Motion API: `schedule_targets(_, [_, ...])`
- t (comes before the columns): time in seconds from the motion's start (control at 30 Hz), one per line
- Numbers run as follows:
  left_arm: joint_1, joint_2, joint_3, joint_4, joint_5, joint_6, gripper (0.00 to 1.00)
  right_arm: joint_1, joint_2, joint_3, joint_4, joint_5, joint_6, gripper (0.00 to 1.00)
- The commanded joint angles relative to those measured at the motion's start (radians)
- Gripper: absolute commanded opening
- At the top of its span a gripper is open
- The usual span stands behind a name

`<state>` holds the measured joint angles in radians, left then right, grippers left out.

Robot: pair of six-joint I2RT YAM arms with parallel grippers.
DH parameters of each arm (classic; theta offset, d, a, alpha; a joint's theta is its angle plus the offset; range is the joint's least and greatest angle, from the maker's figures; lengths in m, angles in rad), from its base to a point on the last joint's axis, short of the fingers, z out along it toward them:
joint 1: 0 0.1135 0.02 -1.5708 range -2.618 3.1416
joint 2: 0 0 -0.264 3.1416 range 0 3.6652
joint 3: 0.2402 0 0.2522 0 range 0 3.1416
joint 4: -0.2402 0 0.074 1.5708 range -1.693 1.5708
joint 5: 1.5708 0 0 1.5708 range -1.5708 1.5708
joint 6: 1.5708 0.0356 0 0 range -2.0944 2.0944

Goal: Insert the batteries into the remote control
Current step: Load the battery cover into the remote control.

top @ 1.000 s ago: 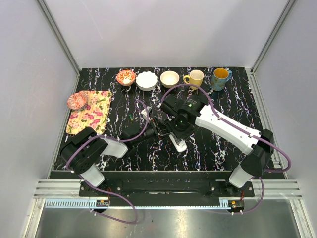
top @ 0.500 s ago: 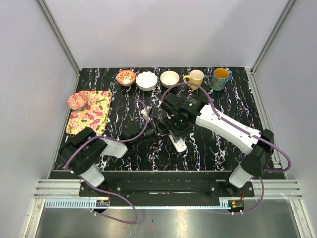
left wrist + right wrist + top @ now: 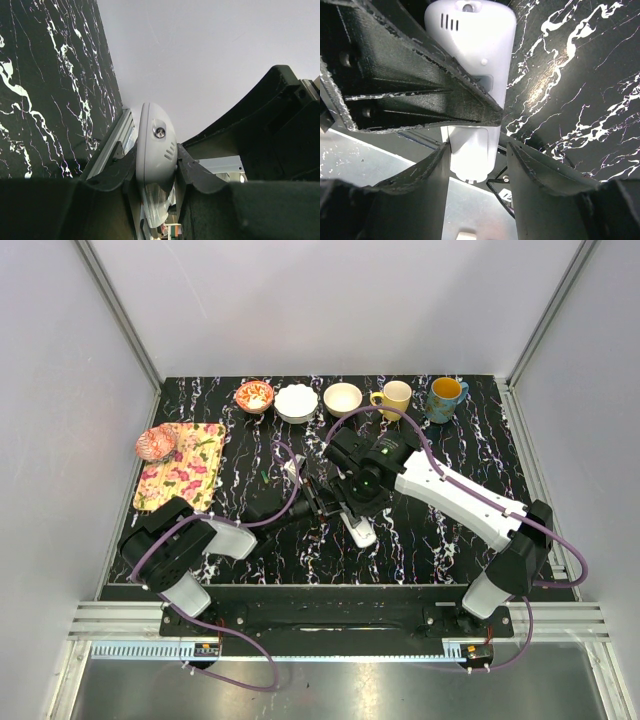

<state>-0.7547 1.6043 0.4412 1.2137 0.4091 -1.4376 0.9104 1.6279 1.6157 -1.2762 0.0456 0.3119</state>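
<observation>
The white remote control (image 3: 362, 531) is held up off the black table at its centre, near end pointing toward the arms. My left gripper (image 3: 322, 502) is shut on it; in the left wrist view both fingers press its sides (image 3: 156, 125). My right gripper (image 3: 350, 508) comes from the right and straddles the remote's (image 3: 475, 45) end. It (image 3: 479, 150) is open, with a gap between the right finger (image 3: 530, 175) and the plastic. A left finger crosses in front of the remote there. The batteries show in no view.
Along the back edge stand an orange-patterned bowl (image 3: 254, 395), a white bowl (image 3: 296, 402), a beige bowl (image 3: 343, 398), a yellow mug (image 3: 393, 398) and a blue mug (image 3: 444, 397). A floral cloth (image 3: 182, 465) lies at the left. A small white piece (image 3: 292, 469) lies behind the grippers.
The right jaws have spread a little around the remote's end. Both arms and the remote have stayed almost where they were.
</observation>
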Motion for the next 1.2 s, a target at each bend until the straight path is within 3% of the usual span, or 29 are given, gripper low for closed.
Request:
schedule_targets(0.0, [-0.008,-0.032,-0.004,0.329,-0.007,-0.021,0.0,-0.005,-0.017,0.019,0.051,0.031,0.023,0.56])
schedule_targets(0.3, [-0.011,-0.026,-0.009,0.333,-0.01,-0.021,0.0,-0.007,0.001,0.062,0.078,0.043,0.03,0.63])
schedule_targets(0.77, [-0.012,-0.024,-0.012,0.337,-0.01,-0.024,0.0,-0.015,-0.002,0.07,0.1,0.049,0.032,0.64])
schedule_targets(0.97, [-0.009,-0.007,-0.016,0.339,0.002,-0.037,0.0,-0.034,-0.112,0.075,0.149,0.074,0.052,0.66])
schedule_targets(1.17, [0.012,-0.004,-0.027,0.307,0.059,-0.061,0.0,-0.149,-0.334,-0.147,0.377,-0.021,0.104,0.8])
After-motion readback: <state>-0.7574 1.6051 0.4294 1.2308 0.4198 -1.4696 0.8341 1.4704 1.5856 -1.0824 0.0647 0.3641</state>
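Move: The battery cover is already on the remote, right at the right hand's fingertips, about 1 cm below the hand point. The remote's middle lies some 3 cm ahead and 1 cm to the left of this hand, roughly level with it, still clamped there by the left fingers. From the left hand the cover is about 4 cm back and 2 cm to the right, nearly level. The right fingers open wider around the covered end, then lift about 5 cm and go forward 4 cm, tilting away. ##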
